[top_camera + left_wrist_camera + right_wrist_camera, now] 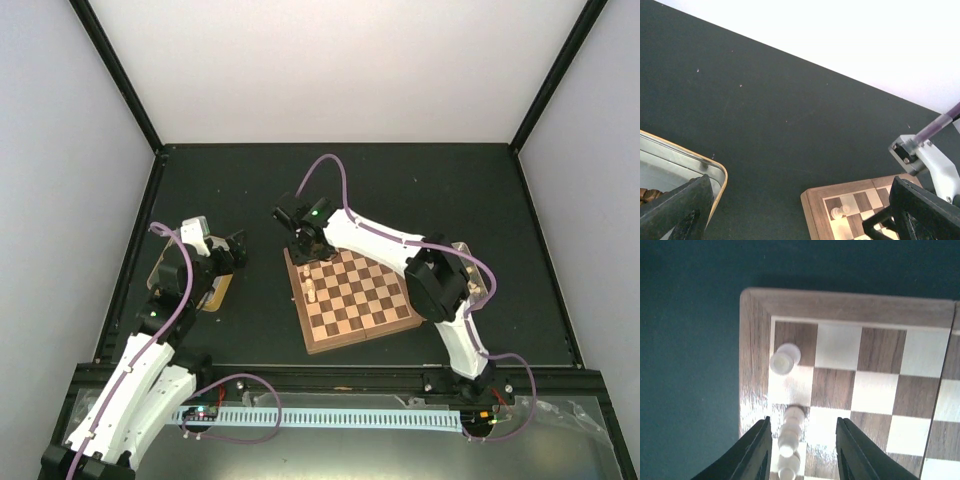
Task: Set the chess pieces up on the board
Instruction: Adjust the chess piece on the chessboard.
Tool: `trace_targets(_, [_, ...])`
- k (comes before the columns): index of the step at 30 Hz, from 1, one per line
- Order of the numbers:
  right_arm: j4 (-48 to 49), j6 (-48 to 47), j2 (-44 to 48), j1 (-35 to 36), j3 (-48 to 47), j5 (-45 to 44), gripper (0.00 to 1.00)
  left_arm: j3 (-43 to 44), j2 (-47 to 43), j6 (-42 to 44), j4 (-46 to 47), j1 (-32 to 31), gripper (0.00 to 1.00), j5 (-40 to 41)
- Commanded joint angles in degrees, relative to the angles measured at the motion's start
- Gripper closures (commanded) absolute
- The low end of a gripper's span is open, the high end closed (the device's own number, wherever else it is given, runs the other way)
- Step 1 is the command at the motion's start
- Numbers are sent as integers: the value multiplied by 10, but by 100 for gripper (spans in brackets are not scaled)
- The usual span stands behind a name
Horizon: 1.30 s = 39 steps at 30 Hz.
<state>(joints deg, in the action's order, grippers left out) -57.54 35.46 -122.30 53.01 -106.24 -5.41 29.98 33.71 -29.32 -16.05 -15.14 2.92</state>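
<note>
The board (375, 300) lies mid-table with its brown rim (752, 340) under my right wrist. My right gripper (303, 245) hangs over the board's far-left corner, open. Its fingers (757, 452) stand either side of a pale chess piece (790, 432), with a gap on both sides. A second pale piece (790, 467) stands just nearer, and a third (782, 360) sits on the corner square. In the top view these pale pieces (311, 290) form a short line along the left file. My left gripper (232, 250) is wide open and holds nothing, left of the board (815, 200).
A gold-rimmed tin (215, 295) sits under the left arm, its rim (715, 167) by my left finger. The right arm (935, 160) crosses above the board's far edge. Dark table surface lies between tin and board.
</note>
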Motion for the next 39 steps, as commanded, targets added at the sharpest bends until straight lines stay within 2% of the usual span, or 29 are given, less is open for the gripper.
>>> trace_targets(1, [17,-21,19,11,33,27,65,6,-5,7,7,-1,2,-5])
trace_targets(23, [17,-35,-8,16,33,41,88,3,-1,7,10,-1,2,-5])
trace_targets(39, [11,-35,3,23,55,34,86,3,-1,7,11,-1,2,-9])
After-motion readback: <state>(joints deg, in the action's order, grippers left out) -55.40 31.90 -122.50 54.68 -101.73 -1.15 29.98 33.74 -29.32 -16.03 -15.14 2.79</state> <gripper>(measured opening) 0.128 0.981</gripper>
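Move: The chess piece I am going for stands on the board's left edge file, roughly 3 cm back of my right hand, 1 cm to its left and 4 cm below it. The corner piece is some 2 cm ahead and 2 cm left; the next piece in the file is about 6 cm back, straight behind, both as low. From my left hand the piece lies about 16 cm right, level ahead, and 17 cm down. Leaving the corner piece behind, my right hand slips back about 3 cm along the file and sinks some 2.5 cm over the second piece, turning roughly 5 degrees counter-clockwise. My partly open fingers draw together as I go down and pinch this piece by its upper part from left and right, the grip effort rising at the end. ##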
